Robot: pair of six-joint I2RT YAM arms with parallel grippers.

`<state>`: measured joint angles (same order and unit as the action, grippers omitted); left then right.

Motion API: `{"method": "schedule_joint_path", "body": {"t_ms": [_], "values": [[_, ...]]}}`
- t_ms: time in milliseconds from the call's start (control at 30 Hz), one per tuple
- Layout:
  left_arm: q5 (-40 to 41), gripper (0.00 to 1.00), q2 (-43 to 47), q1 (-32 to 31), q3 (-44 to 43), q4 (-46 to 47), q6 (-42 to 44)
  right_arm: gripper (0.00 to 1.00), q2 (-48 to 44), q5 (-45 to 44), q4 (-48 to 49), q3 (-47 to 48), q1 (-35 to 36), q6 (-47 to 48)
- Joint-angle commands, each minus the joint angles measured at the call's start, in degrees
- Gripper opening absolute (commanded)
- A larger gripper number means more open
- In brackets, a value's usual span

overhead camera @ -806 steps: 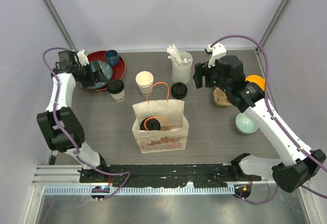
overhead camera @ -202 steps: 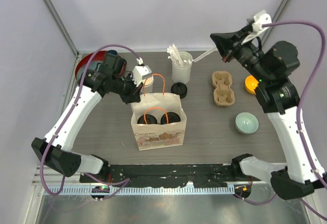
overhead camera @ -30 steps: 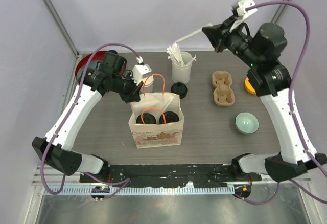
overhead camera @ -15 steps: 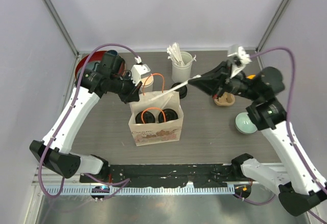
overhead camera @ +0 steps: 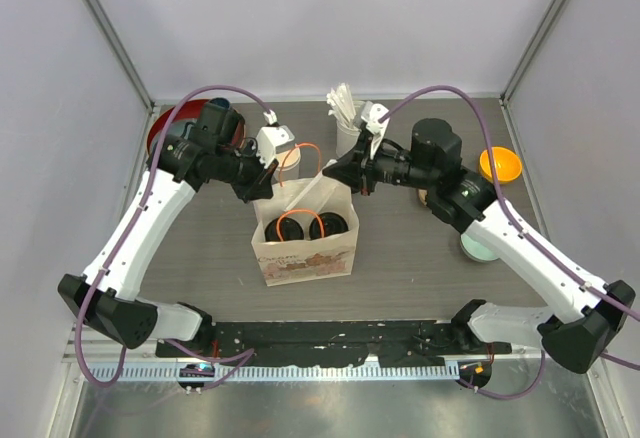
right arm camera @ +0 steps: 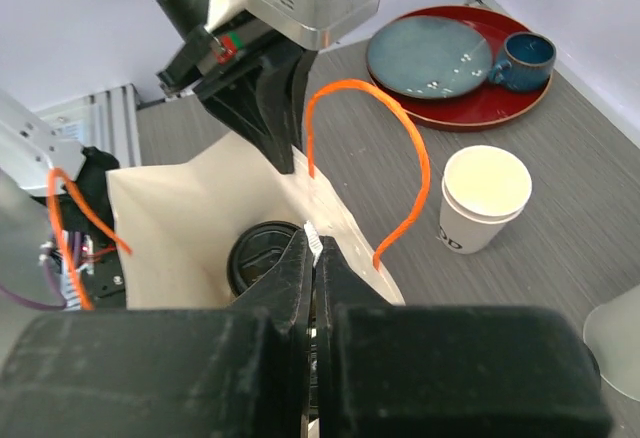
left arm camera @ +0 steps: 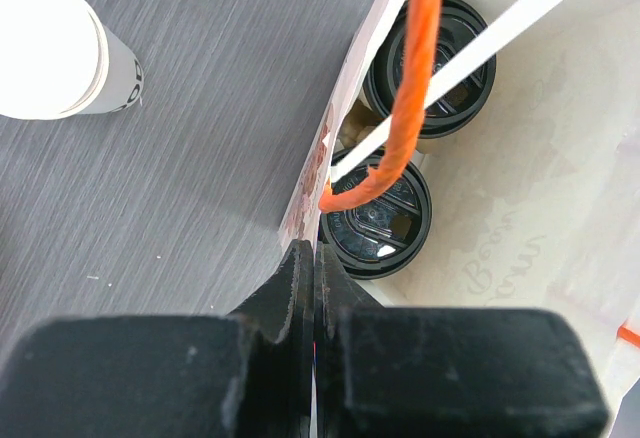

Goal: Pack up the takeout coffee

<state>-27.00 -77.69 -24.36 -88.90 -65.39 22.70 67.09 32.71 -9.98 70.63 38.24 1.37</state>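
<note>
Two black-lidded takeout coffee cups point(overhead camera: 292, 228) point(overhead camera: 328, 225) stand inside the open paper bag point(overhead camera: 300, 258). Their lids point(left arm camera: 375, 223) point(left arm camera: 470, 93) show from above in the left wrist view, and one lid point(right arm camera: 262, 253) shows in the right wrist view. My left gripper point(overhead camera: 268, 183) point(left arm camera: 315, 258) is shut on the bag's back-left rim. Above the bag's mouth my right gripper point(overhead camera: 340, 170) point(right arm camera: 313, 253) is shut on a thin white stick point(overhead camera: 312, 190) point(left arm camera: 480, 43), which slants down into the bag over the lids. An open white paper cup point(overhead camera: 288, 161) point(right arm camera: 485, 198) point(left arm camera: 50, 43) stands just behind the bag.
The bag's orange handle point(left arm camera: 420, 78) point(right arm camera: 400, 138) arches over the opening. A white cylinder of sticks point(overhead camera: 350, 128) stands behind the bag. A red tray point(overhead camera: 165, 133) point(right arm camera: 450, 108) with plate and blue mug point(right arm camera: 525, 53) sits back left. An orange bowl point(overhead camera: 499, 163) and a green bowl point(overhead camera: 475, 248) are at right.
The right arm has swung down from high at the back to the bag's mouth, bringing the white stick, whose lower end now reaches into the bag. The left gripper has stayed on the rim.
</note>
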Motion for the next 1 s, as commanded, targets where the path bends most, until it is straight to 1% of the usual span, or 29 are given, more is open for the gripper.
{"method": "schedule_joint_path", "body": {"t_ms": [0,100,200,233,267,300,333,367,433,467,567,600,633,700,833,967], "values": [[-1.12,0.00,1.32,0.19,-0.31,1.05,-0.11,0.01,1.20,-7.73,0.48,1.53,2.28,5.22],[-1.21,0.00,0.88,0.19,-0.66,0.87,-0.02,0.01,1.73,-10.46,1.10,0.65,3.51,7.15],[-1.47,0.00,0.61,0.28,-1.36,0.87,-0.20,0.01,4.18,-9.86,-1.53,1.17,3.60,8.13],[-1.56,0.00,0.52,0.19,-1.36,0.79,-0.29,0.05,4.71,-10.12,-2.14,1.35,3.60,8.21],[-1.56,0.00,0.44,0.28,-1.36,0.79,-0.29,0.13,4.98,-10.82,-3.28,1.26,3.51,8.21],[-1.65,0.00,0.43,0.28,-1.36,0.79,-0.20,0.23,4.89,-11.52,-3.82,1.26,3.60,8.30],[-1.74,0.00,0.52,0.19,-1.27,0.79,-0.02,0.44,4.54,-14.05,-4.00,1.18,3.60,8.30],[-1.65,0.00,0.52,0.19,-1.27,0.70,-0.02,0.51,4.11,-15.47,-4.17,1.09,3.60,8.30],[-1.65,0.00,0.52,0.19,-1.01,0.70,0.07,0.62,2.52,-18.81,-4.09,1.52,3.51,7.78],[-1.56,0.00,0.44,0.19,-1.01,0.87,-0.02,0.64,2.17,-21.61,-4.43,2.14,3.51,7.51],[-1.65,0.00,0.35,0.19,-0.92,0.96,-0.02,0.70,1.73,-24.17,-6.71,5.91,3.51,6.55],[-1.56,0.00,0.52,0.19,-0.83,0.96,-0.11,0.76,1.82,-24.44,-7.33,8.01,3.51,6.02],[-1.47,0.00,0.52,0.28,-0.75,1.14,-0.20,0.79,1.82,-24.71,-7.95,8.99,3.51,5.76],[-0.69,0.00,0.52,0.28,-0.39,1.66,-0.64,0.80,1.47,-24.89,-9.18,10.92,3.42,5.49],[3.09,0.00,0.61,0.28,-0.22,1.40,0.15,0.80,-0.64,-25.06,-9.01,10.93,3.51,4.79],[4.50,0.00,0.96,0.63,-1.27,-0.27,3.14,0.81,-2.22,-26.99,-10.32,10.05,3.42,5.14]]}}
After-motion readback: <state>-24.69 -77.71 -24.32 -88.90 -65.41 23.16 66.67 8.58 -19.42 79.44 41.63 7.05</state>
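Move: The right hand, already holding the straw, is above the paper bag: the middle of the bag's opening lies about 6 cm to its left, 3 cm back and some 12 cm below. In the bag, the right cup lid is about 24 cm down, 2 cm back and 1 cm left; the left lid is roughly 9 cm farther left of that one. The paper cup stack stands 17 cm ahead, 11 cm left, 30 cm down. From the left hand, pinching the rim, the opening's middle is about 10 cm right, 4 cm back, level. The right fingers let go of the straw inside the bag's mouth: the hand first sinks about 6 cm and eases forward some 3 cm, opening wide near the bottom. Then it lifts roughly 9 cm and draws off to the right, away from the bag, having turned about 20 degrees clockwise. The left hand keeps its pinch on the rim. ##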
